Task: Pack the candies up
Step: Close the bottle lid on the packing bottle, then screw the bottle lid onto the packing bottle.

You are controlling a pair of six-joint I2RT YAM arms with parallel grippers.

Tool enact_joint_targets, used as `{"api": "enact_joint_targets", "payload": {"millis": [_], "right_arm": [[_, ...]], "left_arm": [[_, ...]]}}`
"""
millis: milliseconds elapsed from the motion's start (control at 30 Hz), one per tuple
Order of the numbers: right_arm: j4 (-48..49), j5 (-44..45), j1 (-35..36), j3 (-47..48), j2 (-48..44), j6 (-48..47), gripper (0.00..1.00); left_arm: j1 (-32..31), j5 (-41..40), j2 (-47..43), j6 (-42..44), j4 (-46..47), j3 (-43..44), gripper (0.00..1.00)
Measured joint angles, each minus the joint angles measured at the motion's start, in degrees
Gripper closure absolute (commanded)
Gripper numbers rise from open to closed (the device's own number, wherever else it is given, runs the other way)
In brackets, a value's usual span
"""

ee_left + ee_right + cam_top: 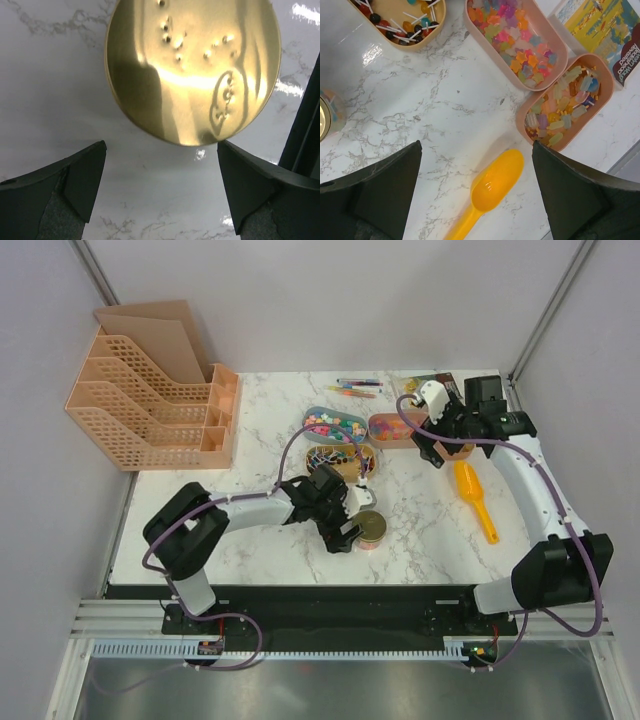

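The candies lie in four oval trays: star-shaped sweets [333,425] [517,42], pastel wrapped sweets [392,428] [565,102], lollipops and other bright sweets. A small jar with a gold lid [372,528] stands in front of them. The gold lid [192,70] fills the top of the left wrist view. My left gripper [345,518] [162,185] is open and empty, low over the marble just beside the jar. My right gripper [440,445] [477,190] is open and empty, held above the head of the yellow-orange scoop [475,498] [492,187], next to the pastel tray.
An orange mesh file organiser [150,400] stands at the back left. Thin coloured pens [355,388] lie at the back edge. A printed booklet [605,25] lies beyond the pastel tray. The jar also shows at the left edge of the right wrist view [327,117].
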Motion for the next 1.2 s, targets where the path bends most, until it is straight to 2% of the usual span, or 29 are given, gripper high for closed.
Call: {"api": "enact_joint_targets", "payload": {"millis": [167, 367, 567, 767, 1200], "right_arm": [[0.1, -2.9, -2.6, -4.5, -3.2, -1.1, 0.02], [-1.4, -6.3, -4.3, -9.8, -5.1, -6.2, 0.02], [-2.6, -8.9, -4.4, -10.3, -0.5, -9.7, 0.02], [-3.0, -10.1, -4.4, -10.4, 5.3, -12.7, 0.02], [-4.8, -14.7, -4.5, -11.2, 5.9, -24.1, 0.02]], "left_arm": [[-2.4, -4.5, 2.0, -6.9, 8.2, -0.3, 0.0], [-4.9, -10.7, 2.0, -10.2, 23.1, -6.6, 0.0], [-8.8, -15.2, 5.3, -9.2, 30.0, -6.3, 0.0], [-12.3, -15.6, 12.0, -9.2, 39.7, -3.3, 0.0], [-13.6, -17.2, 13.6, -9.2, 47.8, -5.2, 0.0]]}}
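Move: The packing bottle, its gold lid already resting on top, stands about 7 cm to the left hand's right, 1 cm farther out and about level with it. The lollipop tray is roughly 18 cm straight ahead of that hand, the yellow scoop some 30 cm to its right and 8 cm ahead. From the raised right hand the bottle lies about 14 cm back, 17 cm left and 18 cm down; the scoop is 7 cm back, 8 cm right and 21 cm down. Wide-open left fingers come around the bottle just under its gold lid and carry on pushing it to the right; the hand goes about 11 cm right, sinking slightly, its wrist tilting some 25 degrees so the fingers point flatter. The right hand, open and empty, moves back a little and then mostly down, about 10 cm, towards the bottle, turning some 20 degrees counter-clockwise. ##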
